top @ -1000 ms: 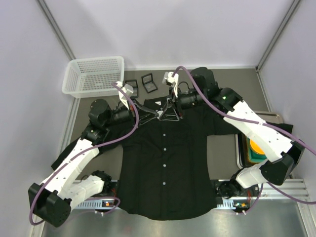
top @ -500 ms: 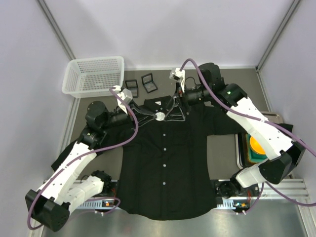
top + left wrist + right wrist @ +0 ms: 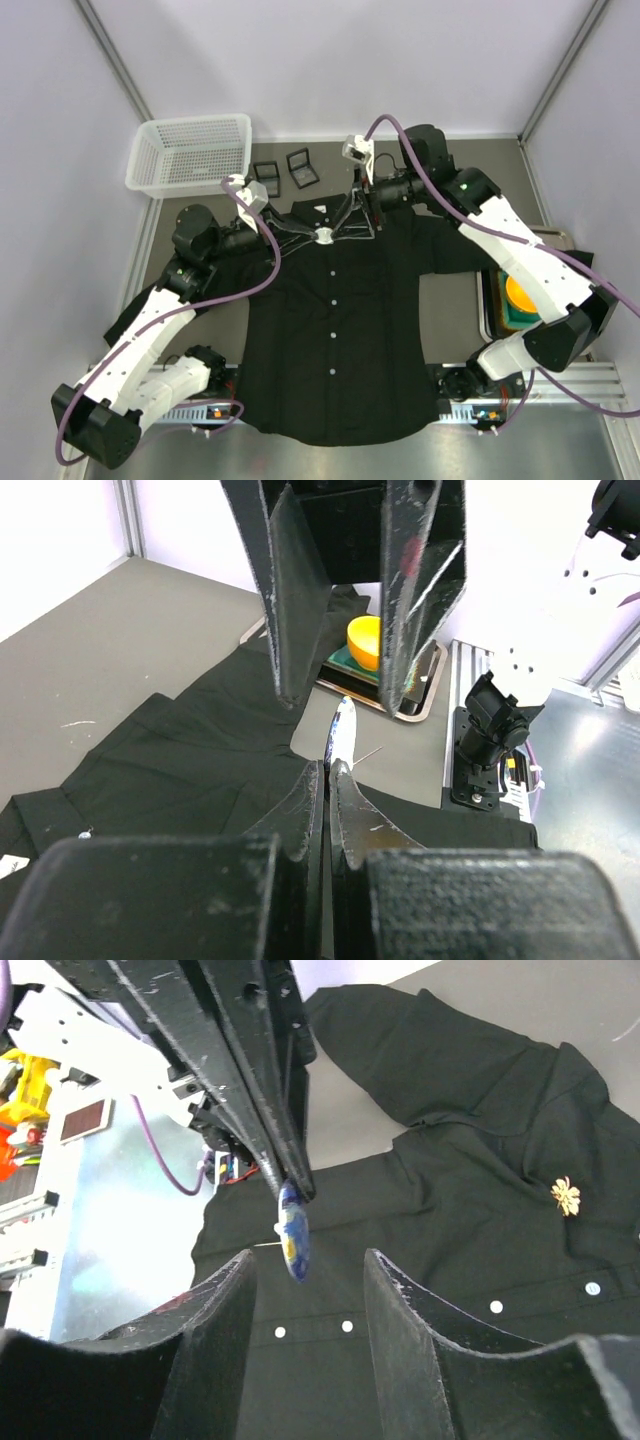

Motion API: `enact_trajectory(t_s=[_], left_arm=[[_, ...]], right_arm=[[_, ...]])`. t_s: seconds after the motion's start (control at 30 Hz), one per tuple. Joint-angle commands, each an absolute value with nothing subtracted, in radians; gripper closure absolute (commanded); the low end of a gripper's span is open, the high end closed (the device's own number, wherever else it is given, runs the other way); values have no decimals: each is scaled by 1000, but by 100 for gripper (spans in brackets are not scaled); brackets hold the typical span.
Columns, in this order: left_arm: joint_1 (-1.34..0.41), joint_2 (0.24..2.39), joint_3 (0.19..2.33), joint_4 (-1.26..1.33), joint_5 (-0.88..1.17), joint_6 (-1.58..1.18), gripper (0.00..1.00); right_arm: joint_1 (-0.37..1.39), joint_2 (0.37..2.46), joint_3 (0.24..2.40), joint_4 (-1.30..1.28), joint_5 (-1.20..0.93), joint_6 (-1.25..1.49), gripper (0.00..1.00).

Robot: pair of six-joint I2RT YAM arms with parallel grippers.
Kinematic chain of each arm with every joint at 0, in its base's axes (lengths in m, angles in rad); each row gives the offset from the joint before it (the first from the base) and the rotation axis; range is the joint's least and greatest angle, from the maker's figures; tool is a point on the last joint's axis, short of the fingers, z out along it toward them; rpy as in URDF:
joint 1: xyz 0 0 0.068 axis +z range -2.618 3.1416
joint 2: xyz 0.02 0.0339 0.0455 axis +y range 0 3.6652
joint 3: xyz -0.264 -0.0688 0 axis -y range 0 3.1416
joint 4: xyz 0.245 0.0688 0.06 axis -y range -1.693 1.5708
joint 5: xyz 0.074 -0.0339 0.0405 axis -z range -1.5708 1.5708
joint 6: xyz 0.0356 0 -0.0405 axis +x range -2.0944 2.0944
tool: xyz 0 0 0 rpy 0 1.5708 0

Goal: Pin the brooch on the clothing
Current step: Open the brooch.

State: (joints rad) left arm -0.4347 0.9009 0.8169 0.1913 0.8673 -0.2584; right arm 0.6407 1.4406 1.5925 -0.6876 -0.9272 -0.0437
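The clothing (image 3: 330, 340) is a black shirt with white buttons, spread flat on the table. Above its collar hangs the brooch (image 3: 325, 236), a small blue-and-yellow disc with a thin pin sticking out. My left gripper (image 3: 316, 235) is shut on it, the brooch (image 3: 343, 730) standing out just past the gripper's tips (image 3: 328, 767). My right gripper (image 3: 354, 220) faces it from the far side, open. In the right wrist view the brooch (image 3: 293, 1232) hangs at the mouth of the right gripper (image 3: 310, 1260), nearer the left finger, touching neither. A small yellow flower pin (image 3: 565, 1196) sits on the shirt (image 3: 450, 1220).
A white mesh basket (image 3: 190, 150) stands at the back left, with two small black boxes (image 3: 285, 170) next to it behind the collar. At the right edge a tray (image 3: 486, 300) holds an orange bowl (image 3: 520, 296).
The right gripper has drawn back from the brooch toward the far side and its jaws have opened. The left gripper has kept hold of the brooch, staying in place.
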Motion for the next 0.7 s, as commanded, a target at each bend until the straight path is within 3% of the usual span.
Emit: enact_trajectory(t_s=[0.0, 0.2, 0.33, 0.43, 0.57, 0.67], left_arm=[[-436, 888, 842, 259, 893, -235, 100], [-436, 887, 842, 245, 888, -222, 100], [-434, 882, 842, 230, 884, -213, 100], [-436, 871, 848, 172, 844, -178, 98], [-431, 885, 890, 63, 787, -135, 69], [-431, 897, 910, 57, 840, -127, 60]], right_arm=[[667, 1456, 1638, -646, -841, -47, 55], [701, 1480, 1644, -643, -821, -71, 71], [704, 1488, 1644, -640, -824, -80, 100], [704, 1482, 1641, -638, -827, -109, 100], [704, 1473, 1632, -635, -853, -179, 100], [707, 1474, 1631, -637, -853, -216, 100]])
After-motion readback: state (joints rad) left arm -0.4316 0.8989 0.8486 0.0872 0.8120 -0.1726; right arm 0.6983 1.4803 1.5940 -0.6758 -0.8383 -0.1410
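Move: The brooch sits on edge in the left hand's shut fingertips, its middle about 2 cm to that hand's right and level with it. From the half-open right hand it lies about 3 cm to the left, 2 cm lower, neither ahead nor back. Some 30 cm below on the clothing, the gold flower pin is roughly 14 cm ahead and 8 cm left of the right hand; the collar is about 23 cm ahead and 4 cm left. The brooch passes from the left fingertips into the right: the right hand comes about 2.5 cm left and down onto its free end, closing its half-open fingers until they pinch it. Only after that does the left hand open to more than a third and let go, easing about 1 cm forward with its fingers still either side of the brooch. ##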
